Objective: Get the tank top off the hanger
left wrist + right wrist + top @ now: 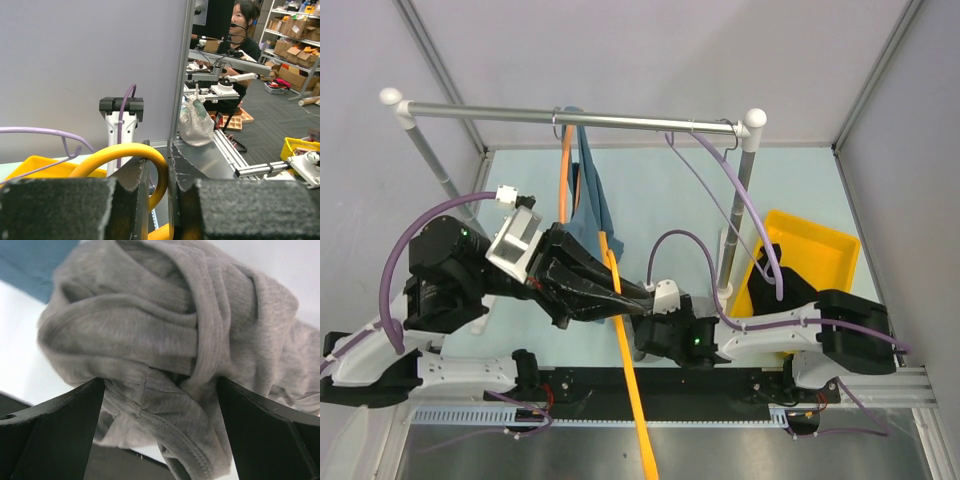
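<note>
A bunched grey tank top [150, 325] fills the right wrist view. It lies between the black fingers [55, 440] of my right gripper [160, 385], which stands open around the cloth without pinching it. The top view shows only a bit of the tank top; the rest is hidden under the arms. The orange hanger [632, 390] slants from my left gripper down toward the near edge. My left gripper [618, 296] is shut on the hanger near the middle of the scene. In the left wrist view the hanger's curved yellow-orange bar [150, 152] passes between the nearly closed jaws of my left gripper [159, 167].
A metal rail [580, 118] on white posts spans the back, with a blue-teal cloth [592, 195] hanging from it. A yellow bin [810, 250] sits at the right, beside the rail's right post [740, 190]. Purple cables loop over both arms.
</note>
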You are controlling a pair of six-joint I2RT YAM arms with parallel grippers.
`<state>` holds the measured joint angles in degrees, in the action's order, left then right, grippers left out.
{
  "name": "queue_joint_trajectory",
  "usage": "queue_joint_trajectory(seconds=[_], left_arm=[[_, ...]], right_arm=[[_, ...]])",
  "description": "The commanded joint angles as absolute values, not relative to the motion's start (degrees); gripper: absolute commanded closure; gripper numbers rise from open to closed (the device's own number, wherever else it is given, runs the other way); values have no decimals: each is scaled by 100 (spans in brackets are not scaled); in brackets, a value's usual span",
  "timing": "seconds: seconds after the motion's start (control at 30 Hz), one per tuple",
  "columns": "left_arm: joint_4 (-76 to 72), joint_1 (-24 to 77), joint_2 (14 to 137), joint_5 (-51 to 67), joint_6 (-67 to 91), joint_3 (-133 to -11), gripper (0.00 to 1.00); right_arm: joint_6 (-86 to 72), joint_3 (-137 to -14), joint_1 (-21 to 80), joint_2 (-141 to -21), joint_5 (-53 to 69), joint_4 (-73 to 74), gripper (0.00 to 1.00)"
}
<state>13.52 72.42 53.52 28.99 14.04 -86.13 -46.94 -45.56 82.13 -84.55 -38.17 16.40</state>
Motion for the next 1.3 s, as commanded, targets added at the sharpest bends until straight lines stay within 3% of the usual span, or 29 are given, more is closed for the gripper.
queue_joint_trajectory(seconds=[0.0, 0.17, 0.27, 0.33, 0.47, 0.53, 0.57, 0.63, 0.73, 0.77, 1.03, 1.27], left_arm=[[1344, 7260, 5414, 3182, 1468, -9043, 100], [1405, 7260, 5326, 3042, 1538, -8973, 100], [1704, 7260, 5221, 2734, 1547, -9018, 100], [1670, 7260, 5098, 2672, 1608, -8983, 100], [1722, 7260, 5317, 2830, 1714, -9429, 100], [1627, 7260, 5379, 2935, 1801, -9431, 100], [1417, 7260, 5344, 2936, 1837, -9231, 100], [830, 7260, 5195, 2805, 1916, -8896, 100], [615, 7260, 5307, 2594, 1873, -8683, 100], [694, 7260, 5369, 2567, 1750, -8823, 100], [527, 7260, 5519, 1934, 1459, -8815, 100], [790, 7260, 5730, 2012, 1293, -9105, 100]], right_arm=[[-6426, -5000, 8218, -8841, -4691, 1947, 0], [-7522, -4949, 8244, -9193, -4878, 2504, 1], [-7900, -4808, 8323, -9237, -4877, 2513, 7], [-8024, -4712, 8384, -9150, -5036, 2470, 17], [-8584, -4325, 8648, -8825, -5439, 2364, 52], [-8876, -4114, 8920, -8491, -5852, 2434, 62], [-9077, -3800, 9043, -8308, -6010, 2461, 74], [-9070, -3438, 9394, -7738, -6511, 2339, 80], [-7723, -2823, 9536, -6869, -6522, 1384, 92], [-6760, -2438, 9527, -6690, -6252, 379, 99], [-3353, -1801, 9597, -5688, -4285, -2379, 100], [-1707, -3189, 9782, -5363, -3569, -1064, 100]])
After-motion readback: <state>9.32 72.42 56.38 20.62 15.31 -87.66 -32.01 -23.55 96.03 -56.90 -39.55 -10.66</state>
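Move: The right hand is wide open right over the grey tank top on the table, its middle some 2 cm ahead, 1 cm to the right and 4 cm below. From that hand the rack's white foot lies about 13 cm right and 3 ahead, the yellow bin roughly 30 right and 5 ahead; the blue garment hangs about 13 left, 5 ahead and higher. From the left hand, the tank top lies some 50 cm below, 15 ahead and 3 right. The right fingers close on the grey tank top and pinch a fold: still open, the hand sinks 2–3 cm, turning clockwise some 20 degrees, then shuts while drawing right and back. Holding the fold, it rises about 6 cm, going back and left, turning counter-clockwise. The left hand keeps the bare hanger, shifting up and left, then forward and right about 5 cm. ##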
